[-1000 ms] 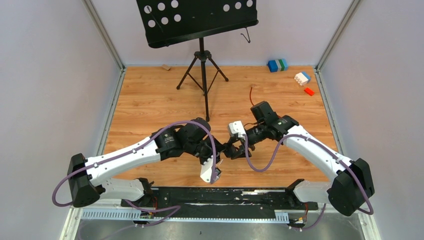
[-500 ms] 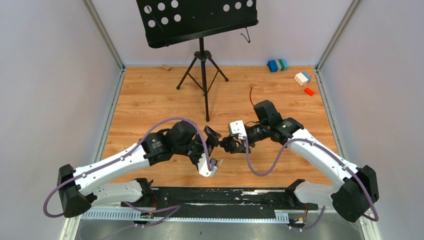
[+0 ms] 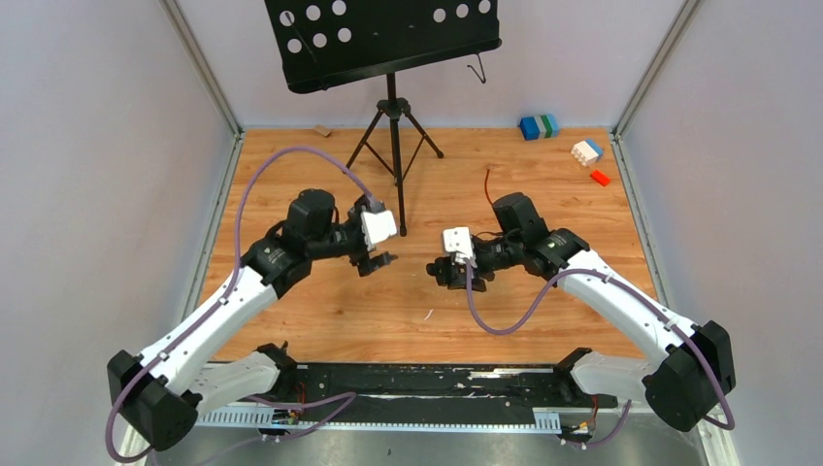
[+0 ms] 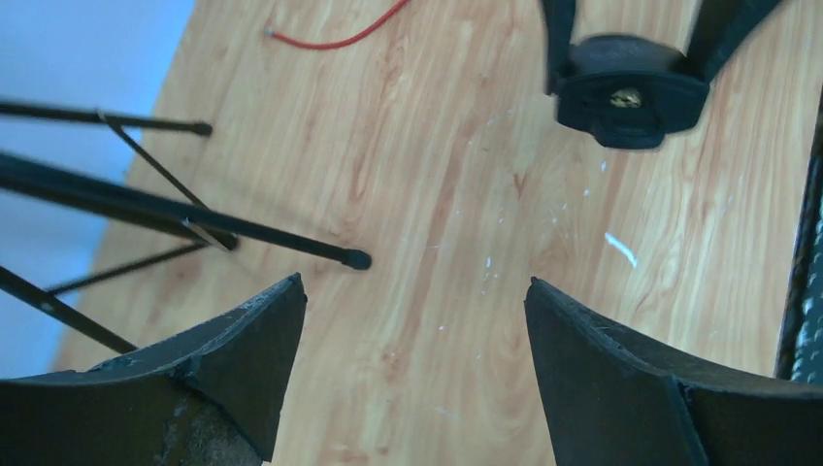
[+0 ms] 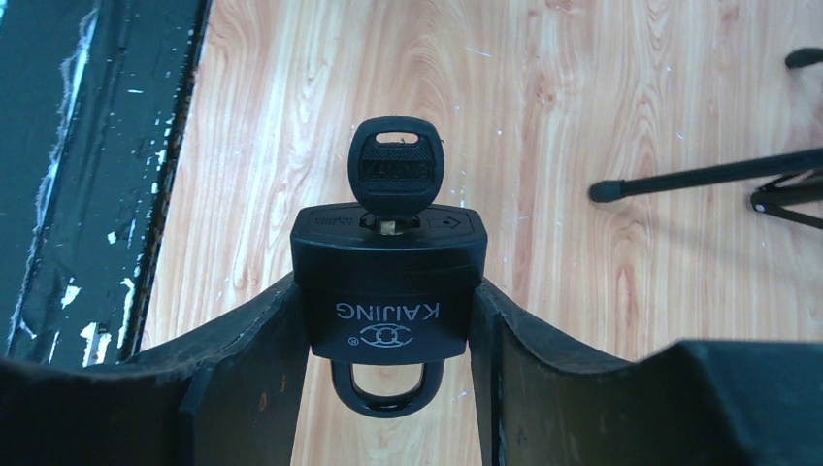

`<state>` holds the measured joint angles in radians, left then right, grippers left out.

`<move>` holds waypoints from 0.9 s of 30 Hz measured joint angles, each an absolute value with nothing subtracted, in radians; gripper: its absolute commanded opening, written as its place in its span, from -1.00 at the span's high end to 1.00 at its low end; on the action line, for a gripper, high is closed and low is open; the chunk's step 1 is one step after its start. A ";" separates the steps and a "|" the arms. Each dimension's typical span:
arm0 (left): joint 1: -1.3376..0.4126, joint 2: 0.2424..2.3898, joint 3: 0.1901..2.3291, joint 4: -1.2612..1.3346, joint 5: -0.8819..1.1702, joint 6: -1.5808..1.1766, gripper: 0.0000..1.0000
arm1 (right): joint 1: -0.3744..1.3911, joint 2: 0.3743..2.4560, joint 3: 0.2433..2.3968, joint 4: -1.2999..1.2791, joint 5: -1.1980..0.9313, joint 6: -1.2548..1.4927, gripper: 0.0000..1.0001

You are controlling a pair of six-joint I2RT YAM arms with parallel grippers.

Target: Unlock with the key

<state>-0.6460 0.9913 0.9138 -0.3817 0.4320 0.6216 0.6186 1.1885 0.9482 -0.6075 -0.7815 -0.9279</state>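
My right gripper [image 5: 386,291] is shut on the sides of a black padlock [image 5: 386,272] and holds it above the wooden table. A black key [image 5: 395,170] stands in the padlock's keyhole, pointing away from the wrist. The shackle [image 5: 388,393] hangs between the fingers with both legs in the body. From above, the padlock [image 3: 444,277] shows left of the right wrist. My left gripper [image 3: 374,262] hovers apart from it to the left, open and empty. In the left wrist view the left gripper [image 4: 412,283] faces bare wood, with the padlock [image 4: 631,92] ahead at the upper right.
A music stand [image 3: 393,146] rises behind the grippers, its tripod leg [image 4: 194,228] close to the left gripper. A red wire [image 3: 488,184] lies behind the right arm. Toy blocks [image 3: 539,126] sit at the back right. A black rail [image 3: 427,379] runs along the near edge.
The left gripper has opened, come off the key and swung away to the left and back. The right gripper still holds the padlock and has barely moved.
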 measured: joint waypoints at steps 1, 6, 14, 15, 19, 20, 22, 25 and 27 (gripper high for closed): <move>-0.609 1.014 0.929 -0.378 0.460 0.542 -0.73 | 0.619 1.188 0.949 -0.597 -0.767 -0.911 1.00; -0.487 1.150 1.050 -0.383 0.566 0.248 -0.66 | 0.619 1.176 0.949 -0.552 -0.687 -0.854 1.00; -0.477 1.306 1.101 -0.277 0.777 -0.218 -0.40 | 0.619 1.168 0.949 -0.509 -0.623 -0.813 1.00; -0.477 1.325 1.101 -0.261 0.789 -0.265 -0.38 | 0.619 1.169 0.949 -0.509 -0.619 -0.812 1.00; -0.477 1.376 1.101 -0.213 0.823 -0.406 -0.32 | 0.619 1.174 0.949 -0.510 -0.608 -0.809 1.00; -0.477 1.386 1.100 -0.200 0.830 -0.435 -0.31 | 0.619 1.175 0.949 -0.510 -0.605 -0.809 1.00; -0.482 1.403 1.100 -0.175 0.838 -0.483 -0.27 | 0.619 1.177 0.949 -0.510 -0.600 -0.809 1.00; -0.502 1.422 1.100 -0.151 0.841 -0.529 -0.21 | 0.619 1.183 0.949 -0.510 -0.592 -0.809 1.00; -0.527 1.430 1.100 -0.140 0.841 -0.548 -0.16 | 0.619 1.192 0.949 -0.510 -0.590 -0.809 1.00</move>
<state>-0.5270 1.4303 1.1004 -0.1398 0.8406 -0.5480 0.6186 1.1915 0.9485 -0.5098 -0.5900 -0.8085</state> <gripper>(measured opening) 0.617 0.546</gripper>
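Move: The key stands in the padlock's face, its bow some 10 cm to the left hand's right, about 4 cm back and 2 cm lower. From that hand the padlock body is roughly 12 cm right, 4 cm back and 5 cm down; the stand's front foot is about 13 cm ahead, 3 cm right and 20 cm below. From the right hand, which holds the padlock body at its pads, the key's bow is about 4 cm up, 2 cm left and level fore and aft. The empty left hand first runs forward some 3 cm, rising a little, then swings about 7 cm to its right towards the key, rolling about 70 degrees counter-clockwise as seen from behind the hand and narrowing its wide-open fingers to a bit over half, so that they face the key's bow without a visible touch. Meanwhile the right hand keeps its pinch on the padlock and carries it about 3.5 cm forward, turning some 10 degrees clockwise before easing nearly to a stop. ##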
